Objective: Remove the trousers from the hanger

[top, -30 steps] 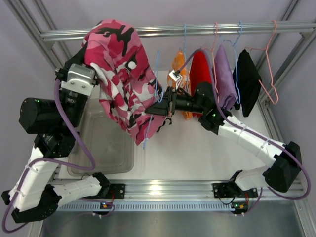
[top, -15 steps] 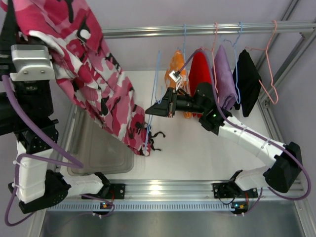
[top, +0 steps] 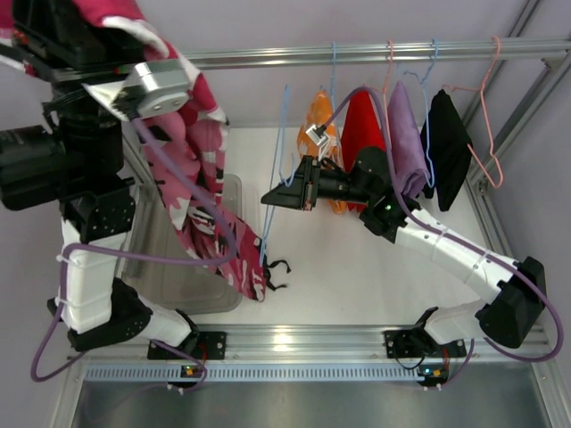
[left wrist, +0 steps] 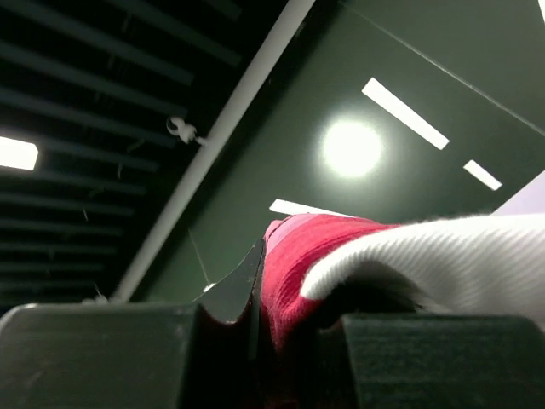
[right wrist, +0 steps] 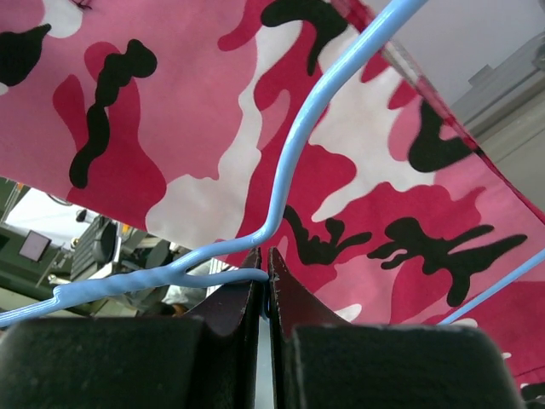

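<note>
The pink-white-black camouflage trousers hang from my left gripper, raised at the top left. The cloth drapes down to the table's front, its lower end by the blue wire hanger. In the left wrist view the jaws are shut on the trousers' red and white cloth. My right gripper is shut on the blue hanger, which is held in the air below the rail; the camouflage cloth fills the view behind it. The orange trousers hang on the rail beside it.
A clear plastic bin sits on the table at the left under the hanging cloth. Red, purple and black garments hang on the rail to the right. A pink hanger at the far right holds the black garment.
My left gripper has swung up and left with the camouflage trousers, pulling them off the blue hanger. The right gripper has stayed on the hanger.
</note>
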`<move>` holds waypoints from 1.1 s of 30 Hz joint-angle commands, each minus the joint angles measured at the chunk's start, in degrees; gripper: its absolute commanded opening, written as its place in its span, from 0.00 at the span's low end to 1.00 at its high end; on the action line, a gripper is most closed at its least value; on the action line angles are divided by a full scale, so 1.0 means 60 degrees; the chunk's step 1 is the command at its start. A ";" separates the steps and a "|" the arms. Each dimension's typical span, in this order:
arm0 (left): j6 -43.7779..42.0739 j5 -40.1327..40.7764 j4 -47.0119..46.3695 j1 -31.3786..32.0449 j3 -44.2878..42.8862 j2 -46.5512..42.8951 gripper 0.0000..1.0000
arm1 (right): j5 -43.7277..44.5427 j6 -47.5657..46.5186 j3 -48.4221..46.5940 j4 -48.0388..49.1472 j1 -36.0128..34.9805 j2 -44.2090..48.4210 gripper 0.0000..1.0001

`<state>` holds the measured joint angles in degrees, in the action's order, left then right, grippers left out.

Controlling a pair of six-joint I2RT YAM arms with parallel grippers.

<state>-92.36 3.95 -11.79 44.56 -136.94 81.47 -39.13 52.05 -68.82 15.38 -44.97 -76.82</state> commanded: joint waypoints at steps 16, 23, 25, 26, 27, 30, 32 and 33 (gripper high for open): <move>-0.4558 0.3676 0.2372 -0.0028 0.2037 -0.2019 0.00 | -0.0128 -0.0077 -0.0498 0.0880 -0.0122 0.0498 0.00; -0.5524 0.4995 0.2594 -0.0014 0.2856 -0.3175 0.00 | -0.0172 0.0084 -0.0527 0.1041 -0.0122 0.0323 0.00; -0.5701 0.5508 0.2988 -0.0014 0.3658 -0.3557 0.00 | -0.0172 0.0099 -0.0571 0.1041 -0.0122 0.0278 0.00; -0.5730 0.5683 0.3513 0.0001 0.3939 -0.3733 0.00 | -0.0172 0.0099 -0.0601 0.1041 -0.0137 0.0235 0.00; -0.5556 0.6149 0.3997 0.0015 0.4160 -0.4054 0.00 | -0.0172 0.0114 -0.0630 0.1041 -0.0122 0.0205 0.00; -0.5029 0.6740 0.5726 0.0088 0.4849 -0.4496 0.00 | -0.0172 0.0128 -0.0733 0.1011 -0.0137 0.0147 0.00; -0.4575 0.7382 0.6357 0.0191 0.4909 -0.4439 0.00 | -0.0157 0.0128 -0.0776 0.0997 -0.0137 0.0117 0.00; -0.3935 0.7529 0.7259 0.0191 0.4866 -0.4409 0.00 | -0.0143 0.0143 -0.0791 0.0968 -0.0137 0.0132 0.00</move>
<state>-112.99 45.01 22.74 45.04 -108.47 53.15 -39.35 52.97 -70.30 15.68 -44.99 -76.25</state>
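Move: The left hand, high up, holds the trousers by the waistband. From it the grey bin lies about 12 cm ahead, level sideways and some 80 cm below. The trousers' lower end hangs about 19 cm to its right, 2 cm back and 74 cm down; the blue hanger is 24 cm right, 3 cm ahead and 45 cm below. From the right hand, the bin lies some 24 cm left, 9 cm ahead and 38 cm below. Keep the left gripper shut on the waistband and swing it forward about 7 cm, a little to the right at first and starting to sink, then bring it back and sweep it left, away from the hanger, ending roughly 17 cm lower. Tip the upward-pointing fingers over to point mostly forward as you turn them counter-clockwise. Hold the blue hanger nearly still in the right gripper. ##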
